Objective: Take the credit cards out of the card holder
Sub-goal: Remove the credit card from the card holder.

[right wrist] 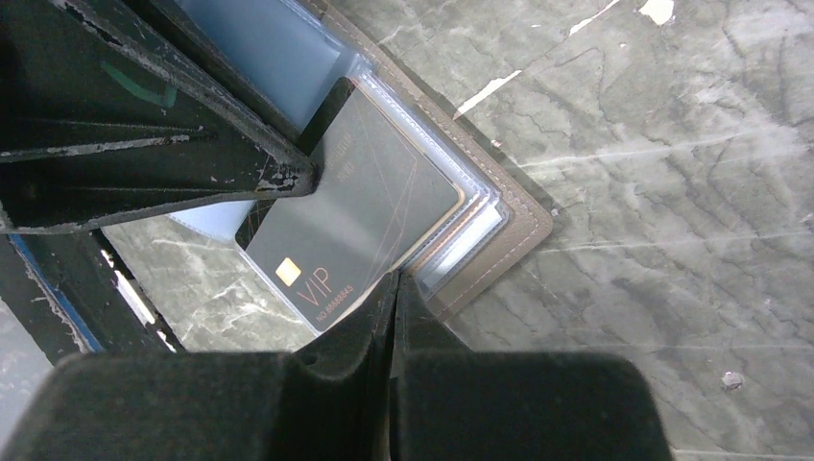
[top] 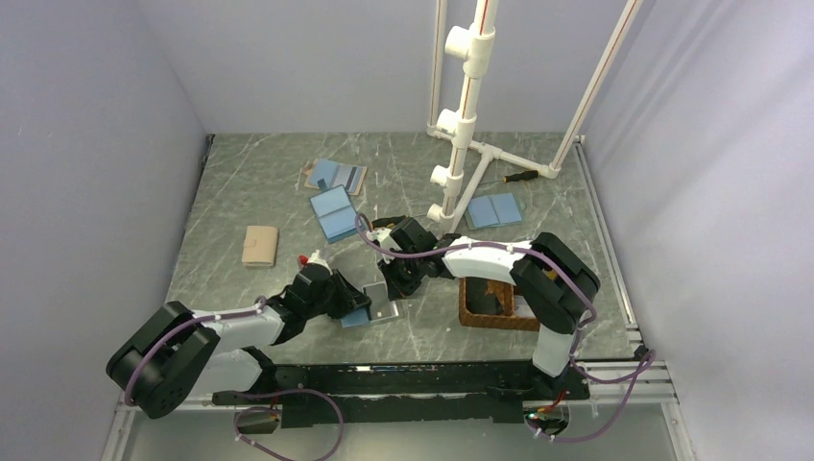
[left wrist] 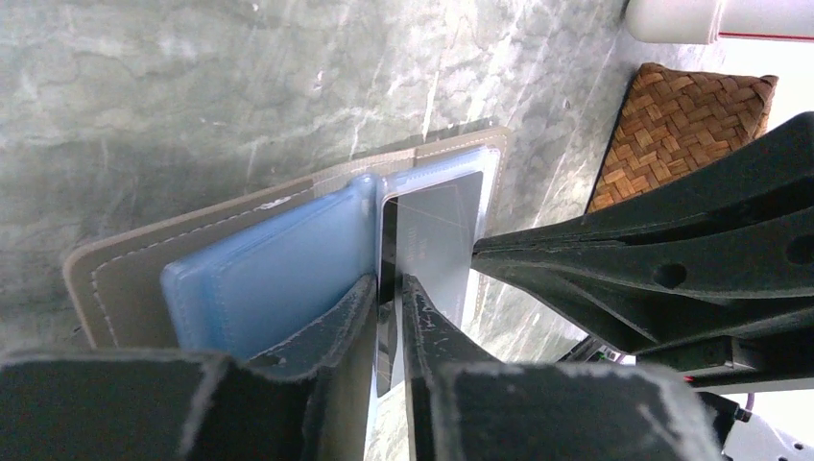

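The card holder (left wrist: 125, 279) lies open on the marble table, tan outside with a light blue leaf (left wrist: 269, 279) and clear sleeves. A dark grey credit card (right wrist: 355, 221) marked VIP sticks partly out of a sleeve. My left gripper (left wrist: 389, 298) is closing on that card's edge, the thin card between its fingers. My right gripper (right wrist: 394, 283) is shut, and its tip rests at the holder's sleeve edge (right wrist: 461, 240) beside the card. In the top view the left gripper (top: 357, 305) and the right gripper (top: 395, 293) meet over the holder (top: 355, 319) near the front middle.
A brown wicker tray (top: 480, 315) sits just right of the holder, under the right arm. Other open blue holders (top: 333, 213) (top: 494, 209) (top: 336, 176) and a closed tan one (top: 259, 245) lie farther back. A white pipe frame (top: 466, 125) stands at the back.
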Controlling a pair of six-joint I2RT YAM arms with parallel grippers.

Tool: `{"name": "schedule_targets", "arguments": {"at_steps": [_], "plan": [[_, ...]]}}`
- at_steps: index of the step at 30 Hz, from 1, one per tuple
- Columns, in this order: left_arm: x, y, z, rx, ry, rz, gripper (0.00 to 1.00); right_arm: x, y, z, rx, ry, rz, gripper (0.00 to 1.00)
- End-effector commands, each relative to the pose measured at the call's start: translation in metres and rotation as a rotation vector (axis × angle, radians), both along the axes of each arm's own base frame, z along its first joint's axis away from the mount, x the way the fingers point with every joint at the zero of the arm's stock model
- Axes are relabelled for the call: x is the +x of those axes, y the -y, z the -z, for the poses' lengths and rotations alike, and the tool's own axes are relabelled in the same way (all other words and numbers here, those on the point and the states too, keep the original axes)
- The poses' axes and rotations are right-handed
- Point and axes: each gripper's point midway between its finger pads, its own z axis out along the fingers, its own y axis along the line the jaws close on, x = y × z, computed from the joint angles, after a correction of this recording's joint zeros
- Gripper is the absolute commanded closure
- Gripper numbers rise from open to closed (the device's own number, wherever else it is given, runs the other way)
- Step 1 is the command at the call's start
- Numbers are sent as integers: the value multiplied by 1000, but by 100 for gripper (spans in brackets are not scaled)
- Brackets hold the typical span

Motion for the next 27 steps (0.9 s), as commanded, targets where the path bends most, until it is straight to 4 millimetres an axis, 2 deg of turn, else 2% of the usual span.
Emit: {"name": "schedule_targets", "arguments": {"at_steps": [1,4,5,11,19,27], "plan": [[-5,3,0,-22,-5,7,84,-12,-15,5,21,-35,-41,100],[-5,1,-3,-23,6,3,99,-11,-14,7,15,-31,-39,100],[-6,1,-5,-26,13,6,100,-10,-14,8,12,-30,-39,100],[-10,-4,-16,-36,81,27,100,-6,-11,10,-9,-15,-30,100],[-17,-10,-37,-75,237,72,100,-1,-12,-2,24,-4,-39,100],[-23,-17,-43,-53,268,84,100,3,-13,-14,53,14,-54,100]]}}
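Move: The black VIP card lies in the pocket of the open card holder, its left edge already sticking out at the left fingertips; its middle is about 3 cm right of the left hand, level with it. The holder's blue flap lies some 3 cm left and 2 cm back. The blue card holder is about 19 cm ahead and 6 cm left, the screwdriver 17 cm ahead and 5 cm right. From the right hand, the card's middle is about 3 cm left. The card's protruding left edge is pinched as the left fingers close from a quarter open to shut; they draw it back and left out of the pocket by about 2.5 cm while rising nearly 4 cm, mostly late, the fingertips tilting up some 15 degrees. The right hand's closed tips stay on the pocket's right edge, shifting barely half a centimetre left. ##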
